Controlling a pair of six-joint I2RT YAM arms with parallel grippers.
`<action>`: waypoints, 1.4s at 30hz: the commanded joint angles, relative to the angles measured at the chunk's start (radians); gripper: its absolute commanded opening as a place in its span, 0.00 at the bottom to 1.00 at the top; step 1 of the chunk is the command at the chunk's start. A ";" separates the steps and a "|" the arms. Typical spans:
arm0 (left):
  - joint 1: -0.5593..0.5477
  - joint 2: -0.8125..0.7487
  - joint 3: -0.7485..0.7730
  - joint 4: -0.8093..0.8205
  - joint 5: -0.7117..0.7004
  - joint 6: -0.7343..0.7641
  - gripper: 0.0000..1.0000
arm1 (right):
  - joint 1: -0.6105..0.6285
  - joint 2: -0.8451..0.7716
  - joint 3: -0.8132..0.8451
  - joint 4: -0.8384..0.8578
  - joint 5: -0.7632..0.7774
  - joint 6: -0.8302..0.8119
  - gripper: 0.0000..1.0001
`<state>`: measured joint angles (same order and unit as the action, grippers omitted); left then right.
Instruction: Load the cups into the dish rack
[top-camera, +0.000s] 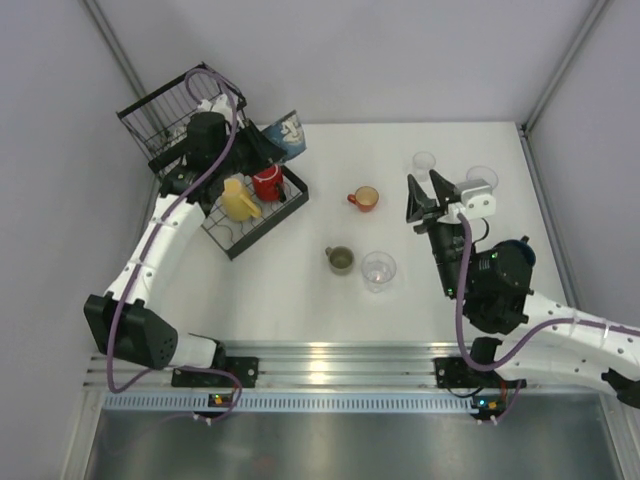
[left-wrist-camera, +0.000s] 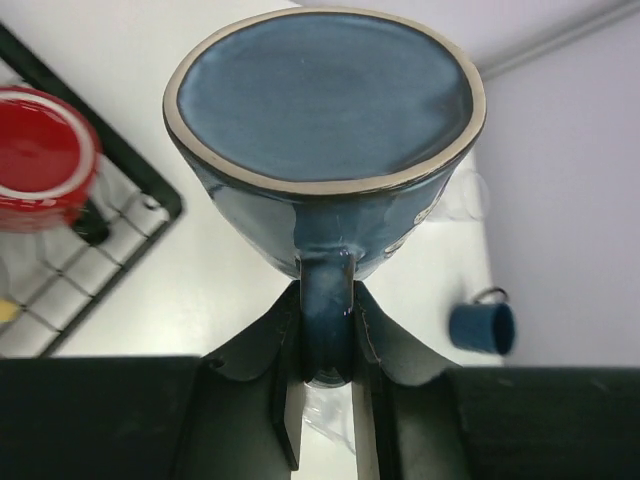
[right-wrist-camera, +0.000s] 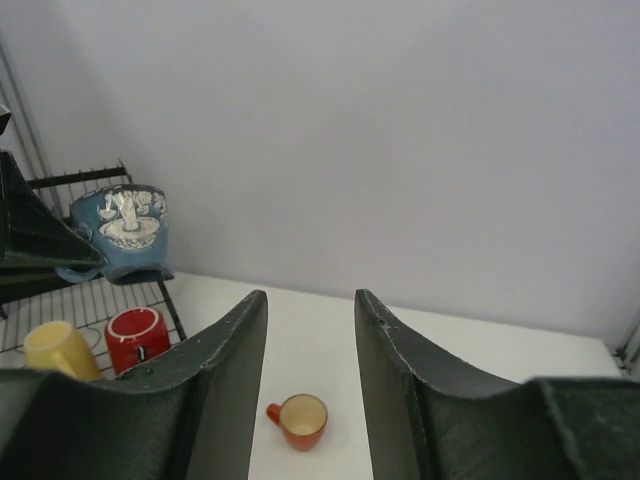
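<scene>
My left gripper (left-wrist-camera: 327, 345) is shut on the handle of a blue mug (left-wrist-camera: 325, 95), whose base faces the wrist camera. From above, the blue mug (top-camera: 287, 130) hangs by the back corner of the black wire dish rack (top-camera: 232, 243). A yellow mug (top-camera: 238, 199) and a red mug (top-camera: 267, 183) sit in its tray part. On the table stand an orange-red cup (top-camera: 364, 198), an olive cup (top-camera: 340, 260) and a clear tumbler (top-camera: 378, 270). My right gripper (top-camera: 428, 190) is open and empty, with the orange-red cup (right-wrist-camera: 300, 420) low between its fingers (right-wrist-camera: 225, 345).
The rack's taller basket part (top-camera: 165, 115) stands at the back left near the wall. Two more clear tumblers (top-camera: 425, 161) (top-camera: 482, 177) stand at the back right by my right gripper. A small dark blue cup (left-wrist-camera: 482, 327) stands upright farther right.
</scene>
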<state>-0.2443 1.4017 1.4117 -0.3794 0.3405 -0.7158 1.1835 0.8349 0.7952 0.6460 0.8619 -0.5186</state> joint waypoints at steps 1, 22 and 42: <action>0.004 -0.093 0.000 0.030 -0.265 0.162 0.00 | -0.033 -0.020 0.059 -0.330 -0.058 0.295 0.41; 0.059 -0.135 -0.178 0.102 -0.779 0.331 0.00 | -0.071 -0.184 -0.047 -0.405 -0.054 0.338 0.45; 0.178 -0.139 -0.387 0.298 -0.868 0.378 0.00 | -0.093 -0.267 -0.103 -0.404 -0.054 0.347 0.45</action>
<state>-0.0792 1.2934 1.0241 -0.2810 -0.4786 -0.3672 1.1030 0.5999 0.6941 0.2272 0.8108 -0.1864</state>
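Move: The left hand still holds the blue cup by its handle. The free rack spot beside the yellow cup lies about 22 cm to this hand's left, 6 cm ahead and 25 cm below. The yellow cup stands some 12 cm left and 4 cm ahead, the red cup about 5 cm left and 9 cm ahead, both roughly 23 cm below. From the right hand, that free spot is about 50 cm left, 22 cm ahead and 36 cm lower. Leftward in one steady sweep of about 22 cm, sinking some 12 cm as it goes, the left hand carries the blue cup past the red and yellow cups towards the rack's left side. Its wrist turns some 40 degrees counter-clockwise while its left side rises about as much, and the fingers keep their hold on the handle. The empty right hand sinks about 6 cm, drifts a little right and tips down. ##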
